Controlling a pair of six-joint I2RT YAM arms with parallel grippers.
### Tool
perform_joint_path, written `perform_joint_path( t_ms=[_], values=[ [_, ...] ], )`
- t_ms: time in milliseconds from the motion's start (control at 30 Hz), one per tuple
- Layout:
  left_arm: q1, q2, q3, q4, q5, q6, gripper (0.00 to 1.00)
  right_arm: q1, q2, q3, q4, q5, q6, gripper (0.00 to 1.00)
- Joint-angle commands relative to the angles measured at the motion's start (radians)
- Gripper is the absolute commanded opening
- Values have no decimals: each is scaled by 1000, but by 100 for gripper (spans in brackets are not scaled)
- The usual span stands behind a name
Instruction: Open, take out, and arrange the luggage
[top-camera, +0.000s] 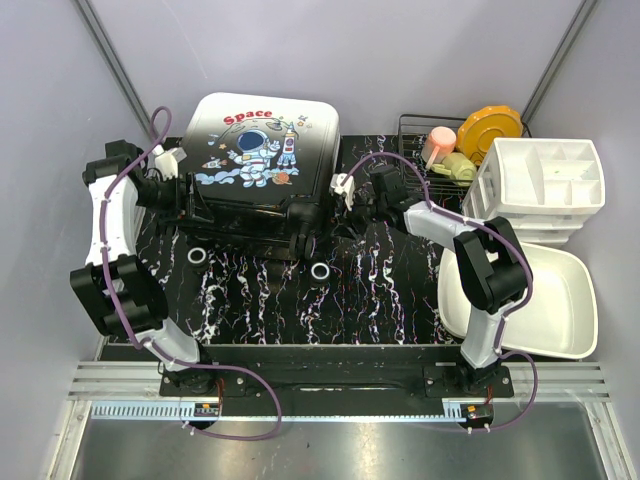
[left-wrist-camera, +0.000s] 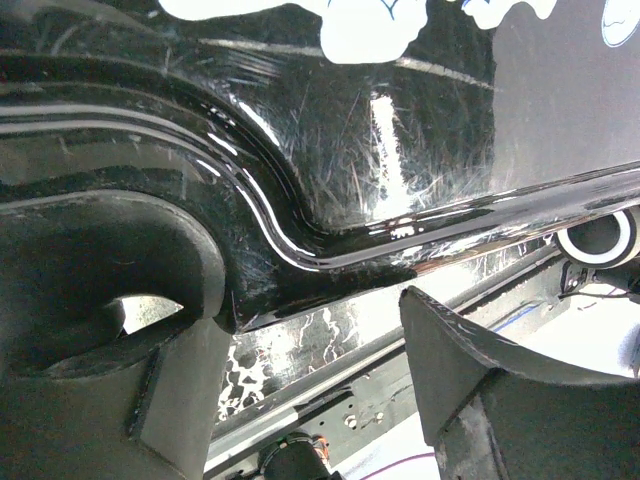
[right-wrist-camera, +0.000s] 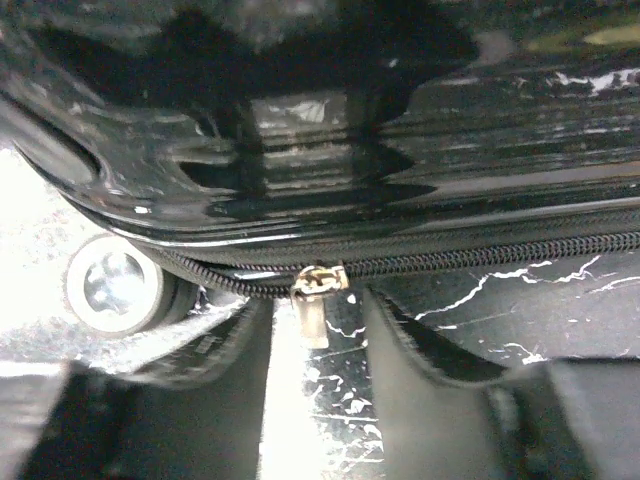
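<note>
The luggage (top-camera: 262, 150) lies flat on the black marbled table (top-camera: 380, 290), astronaut print facing up and lid shut. My left gripper (top-camera: 185, 195) sits at its left side; in the left wrist view the gripper (left-wrist-camera: 310, 330) is open, with only the table between its fingers and the glossy black shell (left-wrist-camera: 330, 170) just above. My right gripper (top-camera: 345, 190) is at the case's right side. In the right wrist view it (right-wrist-camera: 315, 335) is open, and the brass zipper pull (right-wrist-camera: 312, 305) hangs in the gap, untouched by either finger. The zipper (right-wrist-camera: 500, 255) runs closed to the right of the slider.
Two black caster wheels (top-camera: 198, 256) (top-camera: 320, 271) with white rings stick out from the case's near edge. A white basin (top-camera: 560, 300) sits at the right, a white drawer organiser (top-camera: 545, 185) behind it. A wire rack (top-camera: 415, 130) holds an orange plate (top-camera: 490, 130) and a pink cup (top-camera: 438, 143).
</note>
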Motion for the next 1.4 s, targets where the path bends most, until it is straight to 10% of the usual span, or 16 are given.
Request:
perform_joint_path(
  t_ms=[0, 167, 633, 900, 1100, 1367],
  values=[
    [12, 36, 50, 170, 15, 11, 71, 16, -25, 2, 95, -52, -8, 39],
    [23, 53, 70, 171, 9, 7, 71, 34, -40, -18, 104, -68, 21, 0],
    [46, 225, 294, 148, -48, 20, 71, 232, -163, -199, 273, 64, 386, 0],
    [52, 219, 273, 147, -51, 46, 72, 68, -148, -103, 96, 163, 359, 0],
    [12, -28, 86, 133, 122, 117, 89, -4, -114, -15, 23, 81, 362, 0],
    [-267, -390, -200, 268, -15, -31, 99, 54, -63, 37, 62, 83, 425, 0]
  ],
)
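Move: The zipper pull lies right at the right fingertips, about 1 cm farther left and level with them. From the right hand, the luggage's near right wheel is some 9 cm back, 4 cm left and 4 cm lower. The left hand is at the luggage's near left edge, its middle about 7 cm ahead, 11 cm right and 6 cm lower; the zipper pull is roughly 4 cm back, 27 cm right and 10 cm lower. Right fingers close on the zipper pull, tug back-left about 8 cm, return halfway; left pushes luggage forward, then withdraws. ##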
